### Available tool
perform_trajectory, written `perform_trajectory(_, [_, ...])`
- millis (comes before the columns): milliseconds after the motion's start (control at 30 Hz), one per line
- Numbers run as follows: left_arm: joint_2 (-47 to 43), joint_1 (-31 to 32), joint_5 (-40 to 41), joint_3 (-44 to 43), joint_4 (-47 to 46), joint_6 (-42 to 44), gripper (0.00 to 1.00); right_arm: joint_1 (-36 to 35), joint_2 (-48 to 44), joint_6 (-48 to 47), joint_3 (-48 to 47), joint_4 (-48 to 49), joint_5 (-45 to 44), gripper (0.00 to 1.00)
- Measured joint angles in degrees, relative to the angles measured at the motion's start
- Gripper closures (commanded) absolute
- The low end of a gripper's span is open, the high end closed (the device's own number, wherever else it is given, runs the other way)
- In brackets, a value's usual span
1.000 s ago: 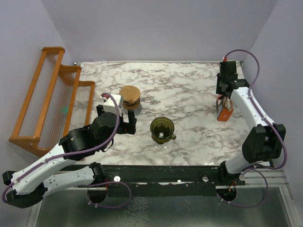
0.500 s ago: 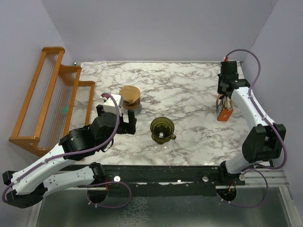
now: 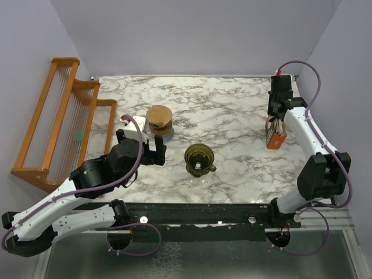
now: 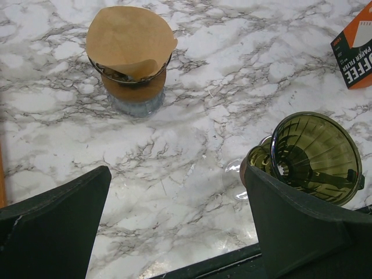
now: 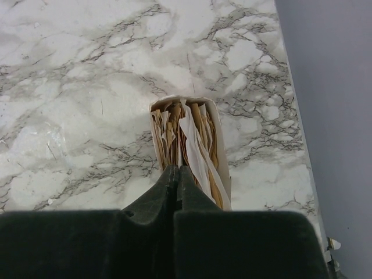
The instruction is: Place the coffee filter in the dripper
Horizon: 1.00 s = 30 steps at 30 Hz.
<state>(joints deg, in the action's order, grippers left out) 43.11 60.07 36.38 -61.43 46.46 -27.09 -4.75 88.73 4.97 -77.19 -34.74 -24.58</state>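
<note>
The dark olive-green dripper (image 3: 199, 157) stands upright near the table's front middle, its mouth open (image 4: 317, 157). My left gripper (image 3: 143, 151) hovers open to its left, the right finger beside the dripper's rim (image 4: 177, 171). An orange box (image 3: 275, 138) at the right holds folded papers on edge: tan ones and a white coffee filter (image 5: 197, 142). My right gripper (image 5: 177, 168) is shut, its tips pressed into the paper edges at the box's left side (image 3: 276, 121). Whether a sheet is pinched between them is hidden.
A tan paper lies over a clear glass cup with a brown band (image 3: 158, 119), behind my left gripper (image 4: 131, 46). A wooden rack (image 3: 64, 122) lines the left edge. The purple wall runs close to the right of the box (image 5: 325, 116).
My right gripper's jaws have closed over the box's papers. My left arm has drifted slightly left and stays open.
</note>
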Motion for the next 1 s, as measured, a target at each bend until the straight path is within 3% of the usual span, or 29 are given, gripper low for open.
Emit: perform_trajectory(1000, [0.9, 0.0, 0.1, 0.0, 0.4, 0.0, 0.01, 0.0, -6.5, -0.1, -6.5, -1.9, 2.4, 0.99])
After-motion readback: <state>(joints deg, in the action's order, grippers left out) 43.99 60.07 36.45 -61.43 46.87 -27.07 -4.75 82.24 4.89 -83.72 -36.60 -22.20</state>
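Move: The paper filter is already pinched by its upper edge in the right fingers, its middle some 4 cm below that hand and about 1 cm back and right. The filter box around it stands about 3 cm back, 2 cm right and 7 cm below the hand; the green dripper waits roughly 16 cm back, 33 cm left and 5 cm lower. From the left hand the filter lies about 21 cm forward, 50 cm right and 13 cm down. The filter is drawn up out of its box by the right hand, whose shut fingers keep their pinch on its edge. After a short hold the hand rises almost straight up, about 8 cm, fast in the middle and easing to a stop above the box, while the wrist tips the fingers up some 10 degrees. ##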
